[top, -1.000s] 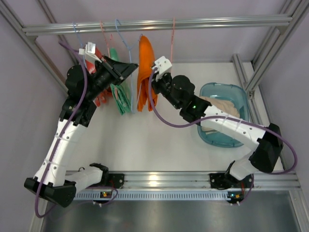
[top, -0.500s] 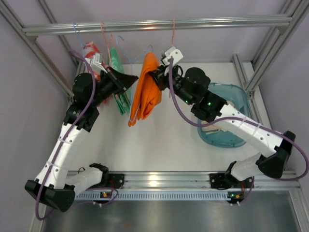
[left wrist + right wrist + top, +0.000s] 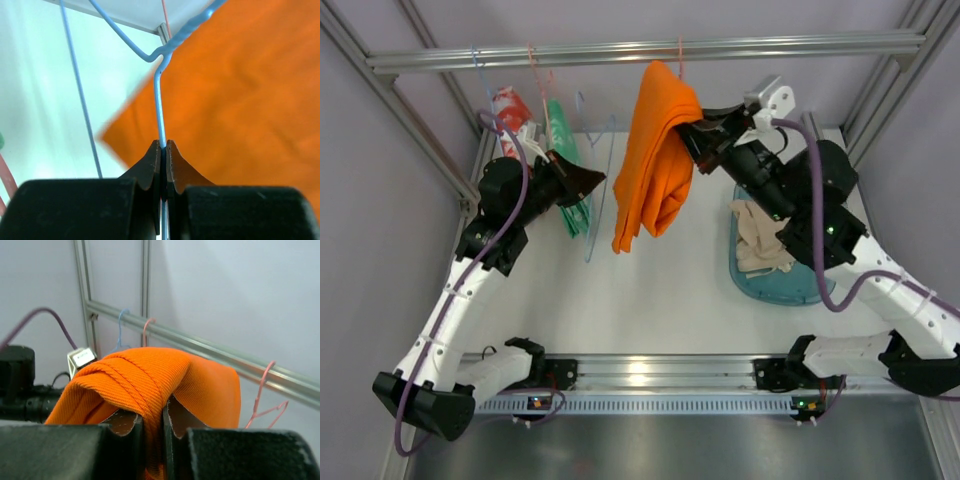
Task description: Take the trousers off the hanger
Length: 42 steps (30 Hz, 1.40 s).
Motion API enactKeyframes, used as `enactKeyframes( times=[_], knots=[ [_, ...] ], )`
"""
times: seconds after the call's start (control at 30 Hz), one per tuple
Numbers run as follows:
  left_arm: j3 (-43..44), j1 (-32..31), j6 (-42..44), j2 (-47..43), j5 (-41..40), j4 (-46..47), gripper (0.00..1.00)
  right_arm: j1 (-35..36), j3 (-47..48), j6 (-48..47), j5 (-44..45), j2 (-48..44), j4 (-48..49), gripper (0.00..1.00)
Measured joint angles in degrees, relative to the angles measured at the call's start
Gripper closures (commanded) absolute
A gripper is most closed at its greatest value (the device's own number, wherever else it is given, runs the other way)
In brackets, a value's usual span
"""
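Note:
The bright orange trousers [image 3: 653, 150] hang in a fold from my right gripper [image 3: 694, 127], which is shut on the cloth and holds it high near the rail. In the right wrist view the orange trousers [image 3: 150, 372] drape over the closed right gripper [image 3: 155, 415]. My left gripper [image 3: 592, 181] is shut on the wire of the blue hanger [image 3: 599, 170], which is bare. In the left wrist view the left gripper [image 3: 163, 146] pinches the blue hanger [image 3: 159, 95], with the orange cloth [image 3: 240, 100] behind it. The pale beige trousers [image 3: 760, 238] lie in the teal basin [image 3: 767, 292].
The metal rail [image 3: 770, 45] runs across the back and carries a bare pink hanger [image 3: 678, 58]. A green garment [image 3: 560, 130] and a red garment [image 3: 510, 105] hang at the left, behind my left arm. Frame posts stand on both sides.
My right gripper has lifted the orange trousers up and to the right, off the blue hanger. The left gripper has kept hold of the hanger, which now hangs bare.

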Motion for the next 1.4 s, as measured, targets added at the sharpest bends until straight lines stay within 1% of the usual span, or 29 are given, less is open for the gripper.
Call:
enactKeyframes(
  times=[0.27,0.37,0.47,0.63,0.8,1.1,1.27,1.4],
  knots=[
    [0.00,-0.11,1.49,1.44,-0.02,-0.37,1.00,-0.02,5.73,-2.29,-0.26,-5.49,0.46,1.00],
    [0.02,-0.28,1.92,2.38,0.04,-0.50,1.00,-1.07,7.39,-3.15,-0.33,-7.87,0.39,1.00],
    [0.17,-0.48,2.64,3.04,0.17,-0.72,1.00,-4.44,7.96,-3.10,-0.35,-10.47,0.07,1.00],
    [1.07,-1.57,3.82,3.39,0.57,-0.94,1.00,-12.59,7.50,-1.81,-0.09,-15.30,-2.12,1.00],
    [1.70,-2.78,4.79,3.39,0.61,-0.98,1.00,-23.34,0.92,0.72,1.64,-23.26,-4.79,1.00],
    [5.51,-4.57,6.03,5.40,0.61,-1.18,1.00,-41.09,-13.77,5.77,4.61,-39.26,-14.16,1.00],
    [6.58,-5.09,6.82,5.70,0.20,-1.14,1.00,-47.47,-23.76,7.74,4.52,-46.77,-20.24,1.00],
    [6.67,-5.14,7.67,5.70,-1.07,-1.07,1.00,-49.57,-32.00,8.72,4.02,-51.21,-24.20,1.00]
  ],
)
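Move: Off to the right of the right hand, which holds the orange trousers, is the blue tub: about 32 cm right, 12 cm farther out and 50 cm lower. The beige trousers lie in it, some 28 cm right, 12 cm ahead and 50 cm below that hand. The pink hanger hangs roughly 21 cm ahead of the right hand, 2 cm left and 10 cm lower. From the left hand the tub is about 50 cm right, 7 cm ahead and 32 cm down. Swinging the still pinched orange trousers away from the hangers towards the tub, the right hand arcs about 31 cm right and some 7 cm back, first rising 12 cm, then sinking about 25 cm, while turning roughly 50 degrees clockwise. The left hand keeps its pinch on the blue hanger and eases about 3 cm right. ##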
